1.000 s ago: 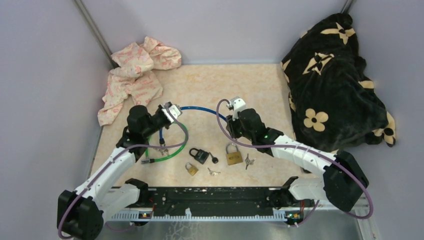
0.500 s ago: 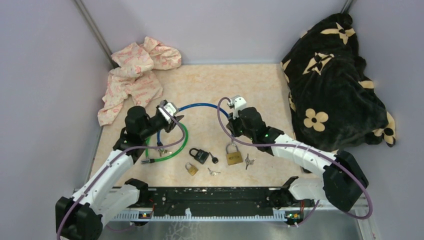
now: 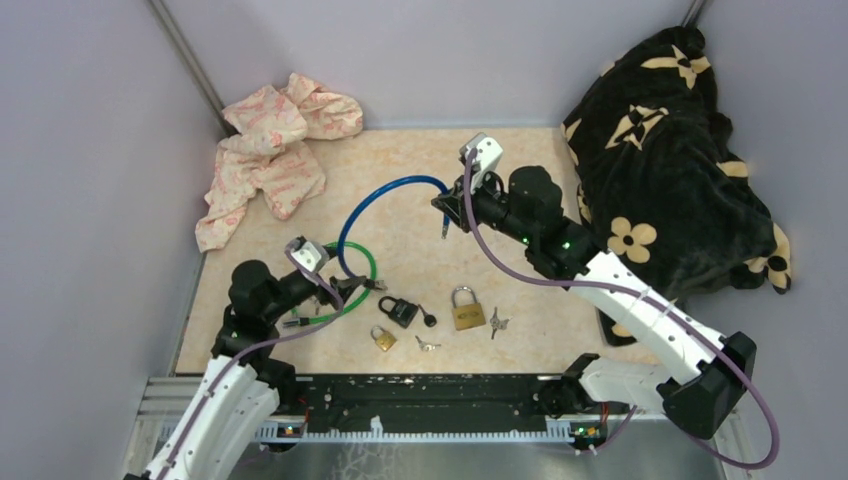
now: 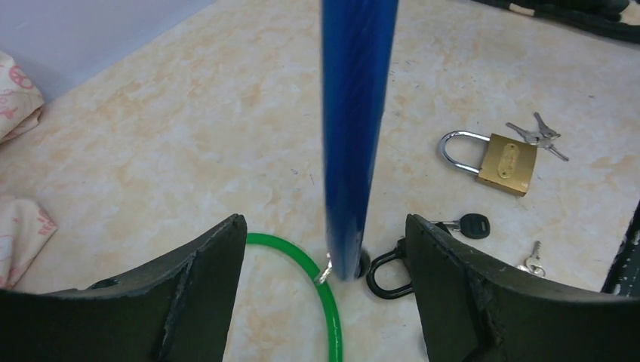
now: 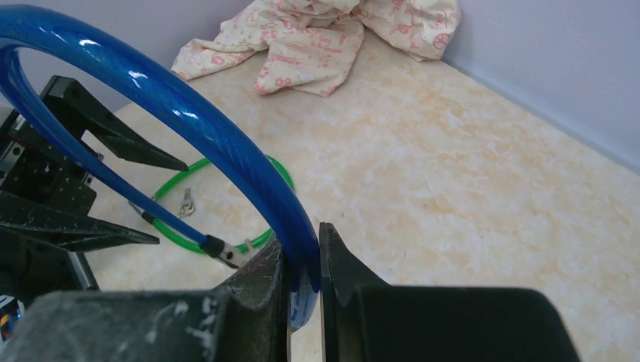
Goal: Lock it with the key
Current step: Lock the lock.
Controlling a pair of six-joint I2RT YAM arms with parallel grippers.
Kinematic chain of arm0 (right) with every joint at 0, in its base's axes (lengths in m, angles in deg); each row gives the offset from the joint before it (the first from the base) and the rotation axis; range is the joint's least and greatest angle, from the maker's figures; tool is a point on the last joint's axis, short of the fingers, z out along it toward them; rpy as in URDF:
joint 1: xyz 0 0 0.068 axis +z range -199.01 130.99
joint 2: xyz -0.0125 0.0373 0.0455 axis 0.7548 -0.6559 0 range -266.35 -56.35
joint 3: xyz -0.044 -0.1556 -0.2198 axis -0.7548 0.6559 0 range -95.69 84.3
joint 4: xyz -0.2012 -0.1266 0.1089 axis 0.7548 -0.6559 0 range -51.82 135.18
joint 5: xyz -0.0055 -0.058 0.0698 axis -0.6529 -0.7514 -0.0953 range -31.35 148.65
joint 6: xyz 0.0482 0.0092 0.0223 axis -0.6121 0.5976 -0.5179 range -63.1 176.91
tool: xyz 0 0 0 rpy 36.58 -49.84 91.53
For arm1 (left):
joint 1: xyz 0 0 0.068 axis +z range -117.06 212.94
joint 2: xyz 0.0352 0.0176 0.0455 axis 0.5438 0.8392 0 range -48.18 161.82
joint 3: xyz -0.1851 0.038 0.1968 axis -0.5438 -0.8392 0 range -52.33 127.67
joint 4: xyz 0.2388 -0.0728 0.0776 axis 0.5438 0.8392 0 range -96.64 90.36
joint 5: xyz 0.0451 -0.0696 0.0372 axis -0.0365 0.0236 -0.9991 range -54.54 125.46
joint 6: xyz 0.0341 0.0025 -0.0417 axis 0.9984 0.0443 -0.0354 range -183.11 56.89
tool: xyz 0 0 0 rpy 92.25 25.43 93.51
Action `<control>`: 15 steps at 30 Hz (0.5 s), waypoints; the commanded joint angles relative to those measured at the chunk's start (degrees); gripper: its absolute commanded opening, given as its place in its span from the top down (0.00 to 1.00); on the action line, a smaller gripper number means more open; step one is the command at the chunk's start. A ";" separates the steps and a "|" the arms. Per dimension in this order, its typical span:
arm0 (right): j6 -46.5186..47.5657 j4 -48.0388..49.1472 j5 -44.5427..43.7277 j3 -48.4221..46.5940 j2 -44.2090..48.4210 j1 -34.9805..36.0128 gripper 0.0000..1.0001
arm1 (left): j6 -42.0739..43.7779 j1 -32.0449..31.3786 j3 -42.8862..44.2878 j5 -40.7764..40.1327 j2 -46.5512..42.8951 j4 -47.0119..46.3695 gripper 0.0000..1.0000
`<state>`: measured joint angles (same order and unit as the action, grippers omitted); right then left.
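Note:
A blue cable lock [image 3: 372, 195] arcs up off the table. My right gripper [image 3: 447, 208] is shut on its thick end [image 5: 302, 249], held above the table. The thin end with its metal tip [image 5: 226, 253] hangs low over a green cable lock [image 3: 345, 300]. My left gripper [image 3: 352, 288] stands open; the blue cable [image 4: 358, 136] passes between its fingers [image 4: 204, 286] without touching them. A black padlock [image 3: 400, 310] lies beside a black-headed key [image 3: 430, 320]. Other keys [image 3: 427, 344] lie loose near the padlocks.
A small brass padlock [image 3: 383, 337] and a larger brass one [image 3: 467, 312] with keys [image 3: 497, 322] lie near the front. A pink cloth [image 3: 270, 150] is at the back left, a black flowered blanket [image 3: 660, 150] at the right. Walls close in three sides.
My left gripper has opened, let go of the blue cable and drawn back toward the near edge. My right gripper has shut on the cable's other end and lifted it up and away.

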<state>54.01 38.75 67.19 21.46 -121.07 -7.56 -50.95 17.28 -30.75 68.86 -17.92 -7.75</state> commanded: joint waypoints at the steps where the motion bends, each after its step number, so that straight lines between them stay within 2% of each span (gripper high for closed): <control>1: 0.94 0.22 3.43 -8.00 0.87 -0.32 1.00 | -6.15 1.81 -2.83 2.90 -5.47 -2.14 0.18; 5: 0.90 -0.29 3.75 -12.81 0.11 -0.31 1.00 | -9.56 2.65 -3.28 6.96 -7.21 -4.28 0.20; 7: -0.01 -0.70 1.62 -15.38 -0.70 -0.31 1.00 | -11.87 2.65 -2.59 11.89 -7.28 -4.38 0.20; 11: -0.48 -0.17 -1.52 -19.14 -1.76 -0.34 1.00 | -20.28 2.70 -2.69 19.08 -8.11 -5.90 0.19; 15: -0.44 0.86 -0.61 -21.47 -2.86 -0.29 1.00 | -25.32 2.65 -4.14 20.55 -9.30 -8.07 0.18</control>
<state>55.54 33.61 66.95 5.22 -123.26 -7.56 -68.72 19.66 -33.70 84.03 -25.81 -11.83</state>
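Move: Right and below the open left hand, about 6 cm to its right, 1 cm back and 5 cm down, hangs the blue cable's free connector. On the table some 19 cm below the hand lie the black lock, 10 cm right and 3 cm ahead, and the small brass lock, 6 cm right and 3 cm back. From the right hand, gripping the blue cable, the connector lies about 15 cm left, 6 cm back and 17 cm down. Lifting the blue cable almost straight up by about 10 cm, the right hand keeps its grip near the cable's other end and tips its fingers slightly upward. Meanwhile the left hand, wide open and gripping nothing, draws back about 5 cm with a little travel right and up, turning clockwise and rolling its left side down as it lines up anew beside the hanging connector. ##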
